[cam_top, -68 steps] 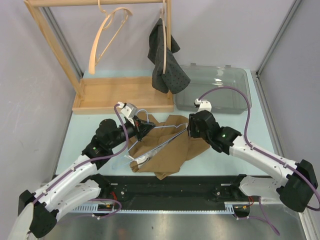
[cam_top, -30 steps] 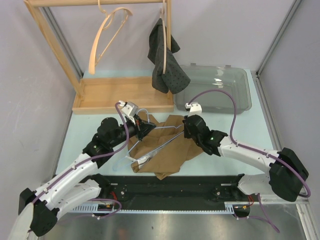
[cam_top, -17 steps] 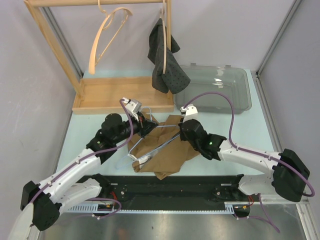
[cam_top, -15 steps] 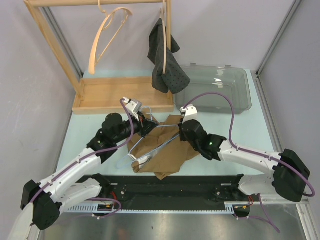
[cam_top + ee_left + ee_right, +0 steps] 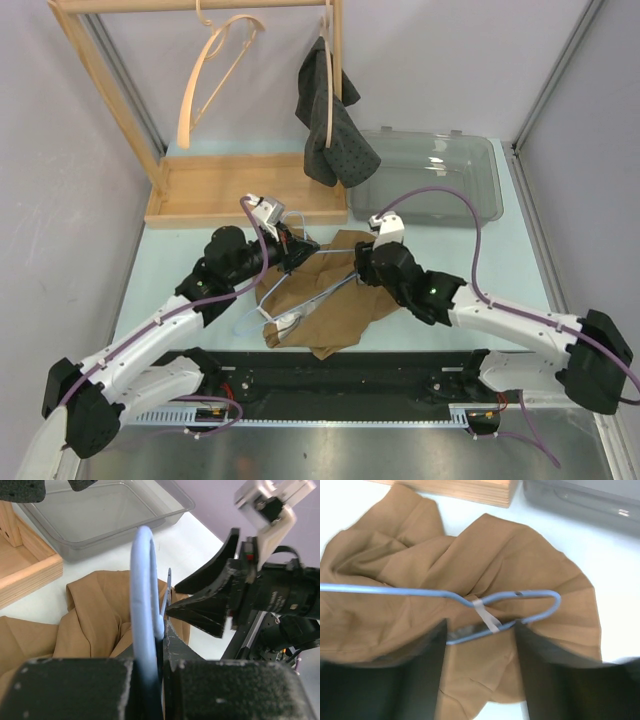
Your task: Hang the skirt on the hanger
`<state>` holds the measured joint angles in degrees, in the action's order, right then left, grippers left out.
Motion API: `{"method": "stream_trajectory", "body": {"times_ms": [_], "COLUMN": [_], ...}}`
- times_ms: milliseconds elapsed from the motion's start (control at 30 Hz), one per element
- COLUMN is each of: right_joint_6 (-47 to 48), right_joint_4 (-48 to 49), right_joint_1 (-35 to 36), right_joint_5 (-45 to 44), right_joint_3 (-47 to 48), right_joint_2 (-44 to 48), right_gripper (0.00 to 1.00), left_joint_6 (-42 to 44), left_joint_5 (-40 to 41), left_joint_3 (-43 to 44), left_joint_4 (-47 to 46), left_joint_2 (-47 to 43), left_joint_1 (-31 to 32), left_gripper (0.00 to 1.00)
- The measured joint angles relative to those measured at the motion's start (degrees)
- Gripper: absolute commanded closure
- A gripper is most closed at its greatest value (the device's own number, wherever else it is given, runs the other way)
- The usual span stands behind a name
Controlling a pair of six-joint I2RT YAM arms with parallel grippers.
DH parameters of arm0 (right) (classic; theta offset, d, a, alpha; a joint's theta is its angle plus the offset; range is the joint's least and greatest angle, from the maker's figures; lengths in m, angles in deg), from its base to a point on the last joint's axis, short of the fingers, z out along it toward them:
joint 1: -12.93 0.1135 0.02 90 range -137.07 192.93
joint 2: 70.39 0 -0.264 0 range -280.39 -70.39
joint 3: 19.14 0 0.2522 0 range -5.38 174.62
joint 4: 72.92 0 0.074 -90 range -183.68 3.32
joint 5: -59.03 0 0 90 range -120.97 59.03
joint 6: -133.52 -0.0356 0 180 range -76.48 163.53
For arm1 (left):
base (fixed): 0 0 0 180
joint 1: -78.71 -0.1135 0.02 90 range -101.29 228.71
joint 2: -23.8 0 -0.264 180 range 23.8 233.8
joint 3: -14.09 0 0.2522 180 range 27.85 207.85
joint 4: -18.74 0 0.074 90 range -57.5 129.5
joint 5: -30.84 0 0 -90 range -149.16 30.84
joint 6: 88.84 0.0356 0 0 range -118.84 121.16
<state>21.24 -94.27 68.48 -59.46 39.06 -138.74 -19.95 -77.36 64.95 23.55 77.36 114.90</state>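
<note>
The tan skirt point(image 5: 335, 305) lies crumpled on the table, with a blue wire hanger point(image 5: 320, 292) held above it. My left gripper point(image 5: 298, 250) is shut on the hanger's hook; in the left wrist view the blue hook point(image 5: 142, 580) rises from between the closed fingers point(image 5: 162, 630). My right gripper point(image 5: 362, 268) hovers at the hanger's right shoulder. In the right wrist view it point(image 5: 480, 630) stands open, with the hanger's looped end point(image 5: 540, 597) and its pale clip point(image 5: 487, 615) between the fingers above the skirt point(image 5: 520, 555). Nothing is gripped there.
A wooden rack point(image 5: 240, 195) stands at the back, carrying a wooden hanger point(image 5: 205, 80) and a dark dotted garment point(image 5: 330, 120). A clear plastic bin point(image 5: 440, 175) sits at the back right. The black rail point(image 5: 350, 380) runs along the near edge.
My right gripper has opened, letting go of the hanger's right end, and its arm has shifted slightly to the left. The left gripper keeps its hold on the hook.
</note>
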Motion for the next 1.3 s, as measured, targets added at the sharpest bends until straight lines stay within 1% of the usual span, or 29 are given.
{"method": "stream_trajectory", "body": {"times_ms": [33,67,167,367,433,567,733,800,833,867,967,1033,1167,1300], "right_joint_6": [-0.2,-0.5,-0.9,-0.8,-0.1,1.7,6.4,10.0,10.6,12.4,17.2,19.5,21.7,23.5], "right_joint_4": [-1.1,-2.2,-4.5,-6.0,-6.2,-8.9,-11.4,-11.9,-11.8,-12.2,-13.8,-15.7,-18.7,-22.2], "right_joint_1": [-0.1,-0.2,-1.4,-5.4,-6.6,-8.1,-8.6,-8.8,-8.8,-8.9,-9.0,-9.1,-9.2,-9.1], "right_joint_5": [-0.5,-0.9,-1.2,1.0,2.7,8.0,16.8,23.6,24.6,27.9,36.9,42.1,52.3,59.4], "right_joint_3": [0.0,-0.1,-0.1,0.2,0.9,5.0,13.4,18.2,18.9,20.7,26.0,28.9,33.4,37.7], "right_joint_2": [1.3,2.7,8.4,20.1,21.4,20.1,16.5,15.0,14.8,14.2,11.9,10.5,8.1,5.4], "right_gripper": [0.30,0.23,0.17,0.14,0.14,0.14,0.11,0.11,0.11,0.11,0.11,0.13,0.14,0.15], "left_joint_6": [0.0,0.0,0.0,0.1,0.2,1.2,4.9,7.0,8.2,9.2,11.8,13.7,16.9,19.0], "left_joint_5": [0.0,0.0,0.1,1.0,1.0,0.5,-3.6,-6.6,-8.1,-9.5,-12.7,-14.4,-16.9,-19.3], "left_joint_3": [0.0,0.0,0.0,0.0,0.0,1.7,9.4,13.5,15.4,17.4,21.6,24.0,29.2,34.5], "left_joint_4": [0.0,0.0,0.0,0.1,0.1,3.1,10.0,13.2,14.8,16.4,20.6,23.8,30.3,35.3], "left_joint_2": [0.0,-0.1,-0.3,-1.6,-2.1,-2.7,-3.2,-3.5,-3.7,-3.9,-4.7,-5.4,-5.2,-4.1], "left_joint_1": [0.0,0.0,0.1,0.1,0.1,0.1,0.1,0.1,0.1,0.2,0.2,0.2,0.2,0.2], "left_gripper": [1.00,1.00,1.00,1.00,1.00,1.00,1.00,1.00,1.00,1.00,1.00,1.00,1.00,1.00]}}
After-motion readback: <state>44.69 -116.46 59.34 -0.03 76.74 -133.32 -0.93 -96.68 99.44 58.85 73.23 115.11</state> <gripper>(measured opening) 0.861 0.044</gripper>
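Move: The blue hanger's neck, pinched in the left fingers, lies about 10 cm left of the right hand, roughly level with it fore and aft, and some 8 cm higher. The hanger's right end is only some 2 cm ahead of the right fingers and 2 cm below. The brown skirt's middle is about 6 cm left, 5 cm back and 11 cm below them; the clear bin is some 24 cm ahead, 14 cm right and 12 cm down. The right fingers, already half open around the blue hanger's right end, open wide and come free. That hand climbs about 24 cm, first edging right, then swinging back and left towards the left gripper while turning some 50 degrees counter-clockwise, and is still open beside it. The left hand keeps its pinch on the neck, lifts about 15 cm while drawing back, tips up and turns clockwise. ##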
